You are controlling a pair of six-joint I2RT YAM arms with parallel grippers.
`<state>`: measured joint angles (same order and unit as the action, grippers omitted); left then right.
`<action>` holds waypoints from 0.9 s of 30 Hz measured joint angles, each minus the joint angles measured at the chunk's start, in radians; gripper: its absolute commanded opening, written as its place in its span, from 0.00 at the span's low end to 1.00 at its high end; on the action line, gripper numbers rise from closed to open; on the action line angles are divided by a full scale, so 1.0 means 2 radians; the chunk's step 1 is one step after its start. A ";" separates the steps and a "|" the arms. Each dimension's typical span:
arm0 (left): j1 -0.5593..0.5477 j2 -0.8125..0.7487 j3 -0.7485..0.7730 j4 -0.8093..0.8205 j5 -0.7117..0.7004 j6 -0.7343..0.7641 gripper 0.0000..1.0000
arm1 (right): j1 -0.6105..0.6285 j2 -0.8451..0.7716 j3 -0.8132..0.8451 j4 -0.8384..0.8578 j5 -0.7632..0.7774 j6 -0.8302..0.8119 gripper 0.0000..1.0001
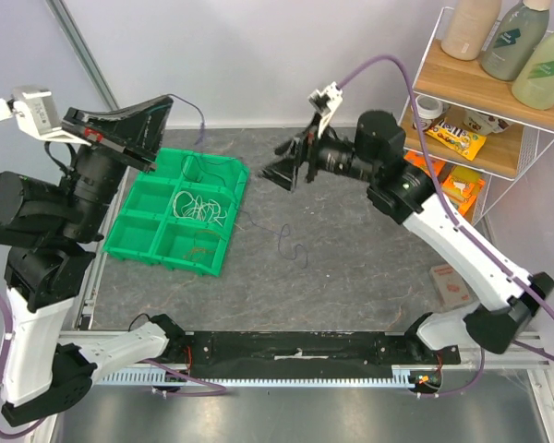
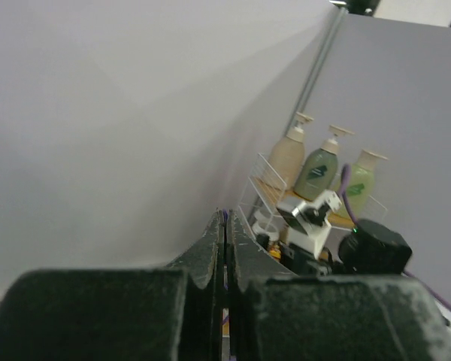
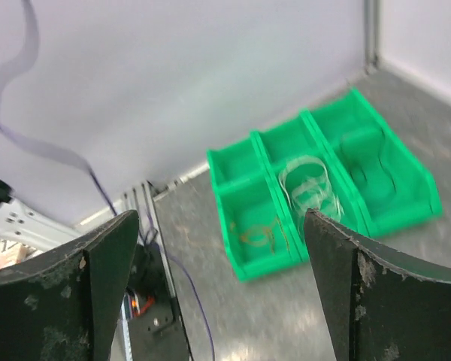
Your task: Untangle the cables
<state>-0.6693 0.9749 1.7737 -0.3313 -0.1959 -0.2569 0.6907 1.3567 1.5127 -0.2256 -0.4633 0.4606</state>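
Observation:
My left gripper (image 1: 168, 100) is raised high at the left, over the green bin tray (image 1: 129, 242). It is shut on a thin purple cable (image 1: 203, 121), and a purple strand shows between its pressed fingers (image 2: 226, 216). The purple cable's loose end curls on the table (image 1: 290, 245) and also shows in the right wrist view (image 3: 196, 301). White cables (image 1: 199, 205) (image 3: 310, 188), an orange cable (image 1: 199, 245) (image 3: 264, 234) and a dark cable (image 1: 212, 166) (image 3: 368, 162) lie in separate bins. My right gripper (image 1: 283, 163) (image 3: 222, 218) hangs above the table's middle, open and holding nothing.
A white wire shelf (image 1: 512, 148) with bottles and snack packets stands at the right. A flat packet (image 1: 452, 282) lies on the table near the right arm. Walls close the back and the left, and a metal rail (image 1: 286, 377) runs along the near edge.

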 measured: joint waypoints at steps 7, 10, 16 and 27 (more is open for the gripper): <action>0.000 0.017 -0.002 0.000 0.098 -0.068 0.02 | 0.004 0.071 0.090 0.121 -0.113 0.056 0.93; 0.000 0.019 -0.008 0.006 0.127 -0.088 0.02 | 0.022 0.082 0.080 0.198 -0.153 0.109 0.88; 0.000 0.023 -0.008 0.014 0.154 -0.110 0.02 | 0.074 0.081 0.011 0.318 -0.188 0.191 0.50; 0.000 0.016 0.004 0.007 0.105 -0.094 0.02 | 0.087 0.011 -0.081 0.198 -0.080 0.138 0.00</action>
<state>-0.6693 1.0061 1.7824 -0.3168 0.0135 -0.4454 0.8650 1.3781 1.3506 0.1711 -0.6235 0.7357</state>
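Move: My left hand already holds the purple cable up high. The stretch I want with my open right hand hangs about 9 cm back from it, 8 cm to its left and some 3 cm higher; from my left hand it is roughly 11 cm right, 3 cm back and 18 cm below. The green box sits some 26 cm left of my right hand, 12 cm ahead and 38 cm below, with the white cable in it about 20 cm left and 12 cm ahead. I lift my wide-open right hand about 8 cm, then sweep it back and left to the hanging purple cable, the wrist swinging some 35 degrees counter-clockwise. There I sink while shutting the fingers to pinch the strand, and turn partly back. My left hand keeps its grip on the upper part and swings about 6 cm right, easing back left at the end. ##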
